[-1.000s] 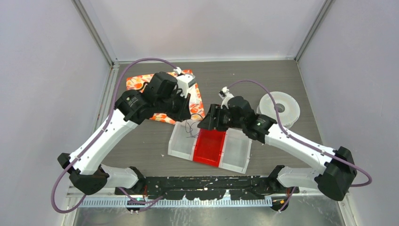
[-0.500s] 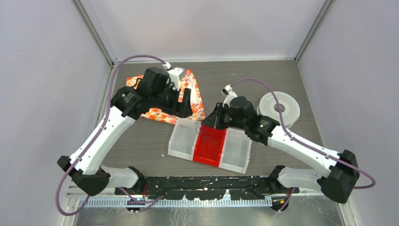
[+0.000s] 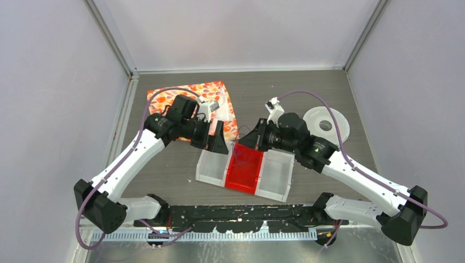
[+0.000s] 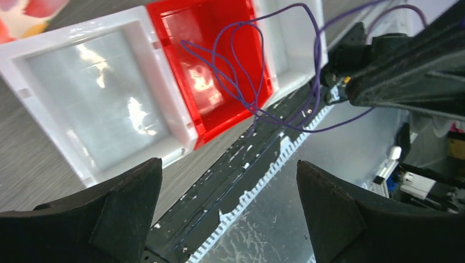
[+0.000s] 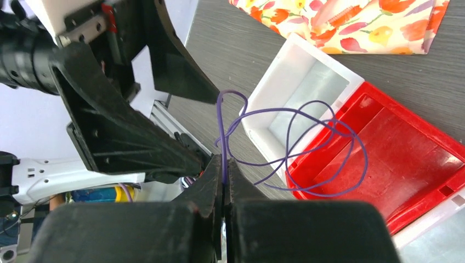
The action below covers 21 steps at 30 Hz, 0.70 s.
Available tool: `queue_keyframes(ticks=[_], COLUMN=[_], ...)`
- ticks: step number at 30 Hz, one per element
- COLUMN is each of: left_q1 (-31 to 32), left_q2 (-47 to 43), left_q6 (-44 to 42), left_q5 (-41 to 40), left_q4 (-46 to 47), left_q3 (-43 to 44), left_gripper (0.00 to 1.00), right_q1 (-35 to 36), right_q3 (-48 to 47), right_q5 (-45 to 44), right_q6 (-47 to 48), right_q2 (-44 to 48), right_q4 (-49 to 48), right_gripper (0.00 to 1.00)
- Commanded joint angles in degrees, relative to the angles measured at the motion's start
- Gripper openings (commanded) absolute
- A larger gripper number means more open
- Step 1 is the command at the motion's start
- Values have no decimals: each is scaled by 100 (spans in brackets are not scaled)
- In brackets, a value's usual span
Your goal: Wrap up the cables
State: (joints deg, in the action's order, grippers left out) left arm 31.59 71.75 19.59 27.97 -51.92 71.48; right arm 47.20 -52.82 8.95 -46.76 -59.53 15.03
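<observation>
The cables are one hair-thin purple wire in loose loops, hanging over the red middle compartment of a three-part tray. My right gripper is shut on a strand of the wire and holds it above the tray's far edge; from above this gripper sits just right of the left one. My left gripper stands wide open with nothing between its fingers. It hovers by the tray's far left corner, with the wire loops ahead of it, apart from its fingers.
A floral cloth lies at the back left, partly under the left arm. A white spool lies at the back right behind the right arm. A black rail runs along the near edge.
My left gripper let go, opened wide and dropped toward the tray's far left corner. My right gripper closed on the wire and rose slightly, lifting the loops over the red compartment.
</observation>
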Motion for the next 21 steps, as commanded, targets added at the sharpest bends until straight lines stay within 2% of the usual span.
queue_keyframes(ticks=[1, 4, 8, 12, 21], left_q1=[13, 106, 266, 281, 280], left_q2=[-504, -592, -793, -967, -871], left_q6=[140, 257, 549, 862, 1049], left_q5=[1075, 1253, 581, 324, -22], left_q4=[1072, 1518, 2303, 3119, 3493], left_q3=[-344, -698, -1188, -1647, -1751], left_gripper=[93, 93, 87, 79, 62], right_q1=[11, 16, 16, 17, 15], right_q3=[-339, -343, -356, -385, -449], right_q5=[-134, -77, -12, -49, -60], right_q6=[-13, -47, -99, -119, -113], right_q2=[75, -28, -148, -179, -263], right_q4=[-102, -217, -328, -359, -300], right_gripper=[1, 1, 1, 1, 0])
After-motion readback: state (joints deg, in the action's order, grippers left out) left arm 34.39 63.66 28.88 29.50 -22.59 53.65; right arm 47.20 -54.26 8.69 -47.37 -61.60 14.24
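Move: The cable coil hangs from my shut right fingers, its middle some 7 cm below them. From my open left hand, the coil is about 7 cm to the right, roughly 1 cm ahead and 4 cm lower; the right fingertips are 7 cm right, 2 cm ahead and 3 cm up. About 20 cm below my left hand, the red compartment sits 8 cm right and 1 cm back, the empty white one 3 cm left and 1 cm ahead. My left hand, fingers wide, draws back about 2 cm while edging right, then comes forward again still easing right, ending some 3.5 cm nearer the hanging cable. On the way its fingers swing up towards level by roughly 15 degrees and close by about a third, one tip on either side of the strands just below the right fingertips. My right hand stays almost still and keeps its pinch on the cable. ##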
